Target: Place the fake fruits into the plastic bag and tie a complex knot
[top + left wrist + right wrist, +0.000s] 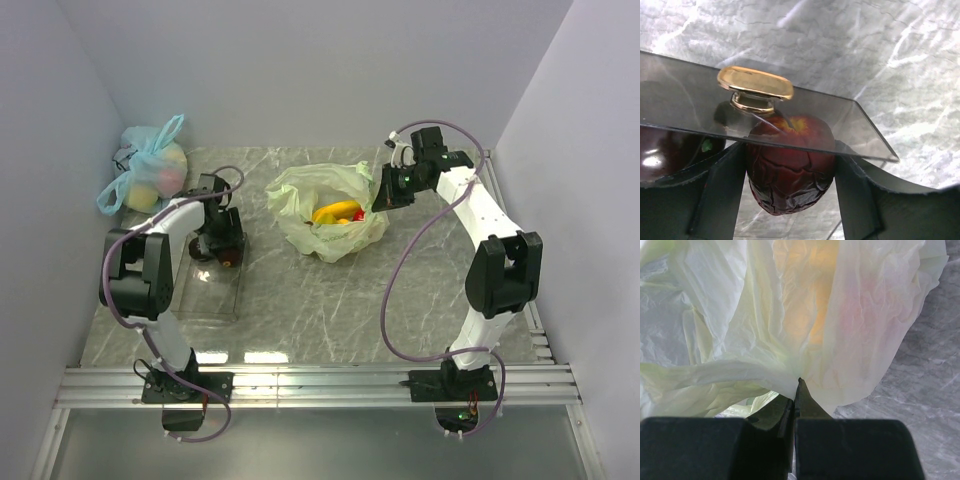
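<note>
A dark red, wrinkled fake fruit (790, 170) sits inside the clear tray (690, 100). My left gripper (790, 192) is shut on it, one finger pressed against each side. Beside it on the left lies another dark fruit (662, 155). From above, the left gripper (220, 250) is down at the tray's far end. The pale green plastic bag (300, 200) lies open mid-table, with a yellow banana bunch (330, 212) and a red fruit (352, 217) inside. My right gripper (385, 195) is shut on the bag's right edge. In the right wrist view the bag (790, 315) film is bunched at the pinched fingertips of that gripper (797, 387).
A light blue knotted bag (150, 170) holding pale fruits sits at the back left by the wall. The clear tray (212, 300) lies near the left arm and carries a gold knob (755, 82). White walls close in the marble table (330, 310) on three sides.
</note>
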`<action>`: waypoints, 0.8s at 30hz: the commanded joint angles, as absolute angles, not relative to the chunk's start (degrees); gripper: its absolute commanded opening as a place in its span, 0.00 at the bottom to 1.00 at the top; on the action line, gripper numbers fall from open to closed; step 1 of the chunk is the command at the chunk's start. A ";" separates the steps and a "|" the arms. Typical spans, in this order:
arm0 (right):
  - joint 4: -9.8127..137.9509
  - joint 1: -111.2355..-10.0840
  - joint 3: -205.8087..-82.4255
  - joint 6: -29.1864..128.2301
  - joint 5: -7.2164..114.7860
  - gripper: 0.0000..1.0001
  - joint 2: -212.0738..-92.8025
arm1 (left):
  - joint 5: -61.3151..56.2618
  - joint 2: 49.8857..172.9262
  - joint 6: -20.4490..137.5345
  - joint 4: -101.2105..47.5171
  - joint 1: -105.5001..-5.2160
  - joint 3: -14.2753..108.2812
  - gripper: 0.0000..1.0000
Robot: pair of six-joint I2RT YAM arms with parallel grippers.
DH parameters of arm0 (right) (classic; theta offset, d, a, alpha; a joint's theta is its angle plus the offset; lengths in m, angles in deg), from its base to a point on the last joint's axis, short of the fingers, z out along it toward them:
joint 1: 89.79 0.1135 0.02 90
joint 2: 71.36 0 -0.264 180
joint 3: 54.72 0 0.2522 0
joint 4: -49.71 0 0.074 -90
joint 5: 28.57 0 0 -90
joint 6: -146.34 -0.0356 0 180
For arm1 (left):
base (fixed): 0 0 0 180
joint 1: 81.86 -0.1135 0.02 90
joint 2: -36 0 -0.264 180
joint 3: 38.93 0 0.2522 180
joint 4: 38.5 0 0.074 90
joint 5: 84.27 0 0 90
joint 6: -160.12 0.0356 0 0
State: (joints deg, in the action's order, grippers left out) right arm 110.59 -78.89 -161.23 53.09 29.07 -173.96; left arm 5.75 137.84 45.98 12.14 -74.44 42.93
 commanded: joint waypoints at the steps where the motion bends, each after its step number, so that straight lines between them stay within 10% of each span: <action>1: 110.58 -78.89 -164.20 54.14 28.91 0.00 -174.28 | 3.46 134.80 48.32 13.75 -74.47 48.03 0.65; 11: 107.95 -78.71 -161.39 53.35 27.86 0.00 -173.31 | -5.77 129.07 54.03 13.50 -70.71 74.13 0.36; 24: 106.54 -78.36 -161.38 52.03 26.71 0.00 -174.72 | -23.80 142.69 61.94 4.17 -53.67 84.97 0.27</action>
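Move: The left hand already holds the dark apple at table height; the plastic bag's middle lies some 24 cm to its right, about 9 cm farther out and 4 cm higher. The last dark purple fruit sits about 7 cm left of this hand and 2 cm ahead, and the clear bin's middle is roughly 6 cm left and 5 cm back. For the right hand, the bag's middle is about 12 cm left, 4 cm ahead and 10 cm below. The left fingers keep their grip on the apple as the arm whips it out of the bin, first up and somewhat forward, then mainly right with the rise topping out near 33 cm, ending high over the bag some 22 cm to the right. The wrist swings the fingers outward and clockwise. The right hand stays put, still pinching the bag's rim. ##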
